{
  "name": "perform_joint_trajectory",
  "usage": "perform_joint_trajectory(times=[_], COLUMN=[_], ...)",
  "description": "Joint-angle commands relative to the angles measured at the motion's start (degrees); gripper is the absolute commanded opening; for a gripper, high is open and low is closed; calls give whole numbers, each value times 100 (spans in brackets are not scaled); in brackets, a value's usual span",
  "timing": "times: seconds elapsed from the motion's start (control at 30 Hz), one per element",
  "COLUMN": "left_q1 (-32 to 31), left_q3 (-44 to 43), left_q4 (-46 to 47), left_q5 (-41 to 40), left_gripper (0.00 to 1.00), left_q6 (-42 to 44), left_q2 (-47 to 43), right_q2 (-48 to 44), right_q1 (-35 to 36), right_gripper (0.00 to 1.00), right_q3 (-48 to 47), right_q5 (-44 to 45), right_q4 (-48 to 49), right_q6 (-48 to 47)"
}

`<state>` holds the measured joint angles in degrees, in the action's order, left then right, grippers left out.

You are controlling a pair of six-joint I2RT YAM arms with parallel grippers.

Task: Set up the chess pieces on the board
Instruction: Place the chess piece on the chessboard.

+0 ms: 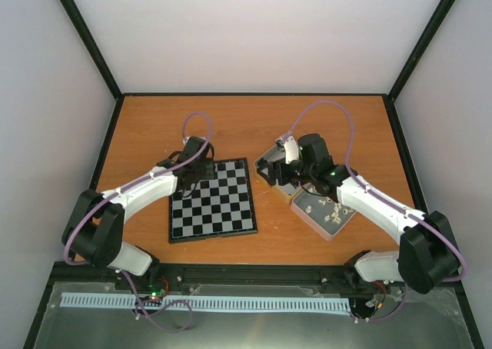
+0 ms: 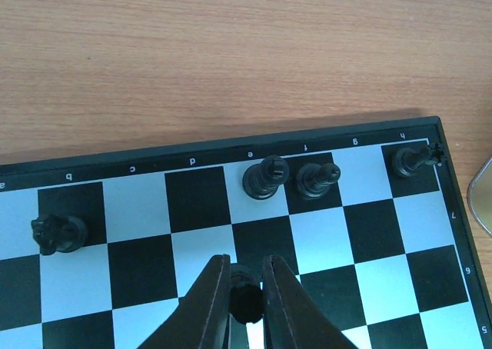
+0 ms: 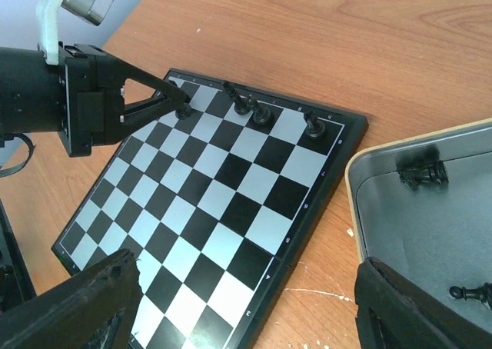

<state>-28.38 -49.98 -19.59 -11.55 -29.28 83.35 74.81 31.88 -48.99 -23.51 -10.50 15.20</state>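
The board (image 1: 219, 211) lies flat in front of the left arm. Three black chess pieces stand on its far row: one (image 2: 263, 177), one (image 2: 315, 180) and a corner one (image 2: 411, 161). Another (image 2: 58, 232) stands to the left. My left gripper (image 2: 246, 268) is shut on a small black piece (image 2: 247, 307) low over the squares just in front of that row. The right wrist view shows the left gripper (image 3: 181, 108) at the board's far side. My right gripper (image 3: 246, 310) is open and empty, above the board's edge (image 3: 307, 211) and a tin.
A silver tin (image 3: 355, 181) right of the board holds black pieces (image 3: 423, 172) (image 3: 473, 291). A second tin (image 1: 307, 218) with several cream-white pieces sits nearer the right arm. Bare wooden table (image 1: 254, 122) lies beyond the board, with walls all round.
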Motion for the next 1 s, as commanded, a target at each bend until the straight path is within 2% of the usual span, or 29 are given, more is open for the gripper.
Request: perform_joint_trajectory(times=[0.0,0.2,0.4,0.5,0.6,0.7,0.83,0.97], left_q1=[26,64,138,140,140,144,144,149], left_q3=[-235,-278,-288,-285,-284,-282,-360,-366], left_q4=[143,68,315,298,215,151,44,41], left_q5=[-27,-332,-192,-73,-20,-86,-195,-223], left_gripper=[5,5,6,14,30,39,39,31], left_q6=[239,21,-31,-76,-128,-136,-141,-122], left_q2=[141,473,764,807,772,682,683,794], right_q2=[25,116,136,111,95,106,150,172], right_q1=[20,20,20,20,20,20,20,16], right_gripper=[76,76,76,76,76,76,76,76], right_q3=[11,-6,-14,-5,3,12,4,0], right_q5=[22,-13,-11,-9,13,1,-18,-32], right_q4=[154,188,148,136,144,158,172,188], right_q6=[71,114,102,112,113,120,139,147])
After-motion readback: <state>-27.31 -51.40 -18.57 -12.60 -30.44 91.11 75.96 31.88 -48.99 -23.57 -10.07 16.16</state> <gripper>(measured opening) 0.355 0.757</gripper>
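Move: The left hand holds a black piece over the board. Its square, second row from the far edge below the letter d, lies about 6 cm down, roughly 1 cm ahead and 1 cm left. Standing black pieces near it, about 4 cm below the hand: one 5 cm ahead and 3 right, the knobbed one 5 ahead and 6 right, another 3 ahead and 8 left. From the right hand the square is some 21 cm left, 2 cm back and 14 cm down. Down goes the left hand, about 4 cm, drifting a touch forward and left, the fingers tipping about 5 degrees steeper, until the black piece it still grips stands on the light square under the d. There the hand halts, spreads its fingers moderately to let go, and begins to rise by barely half a centimetre, still straddling the piece. ##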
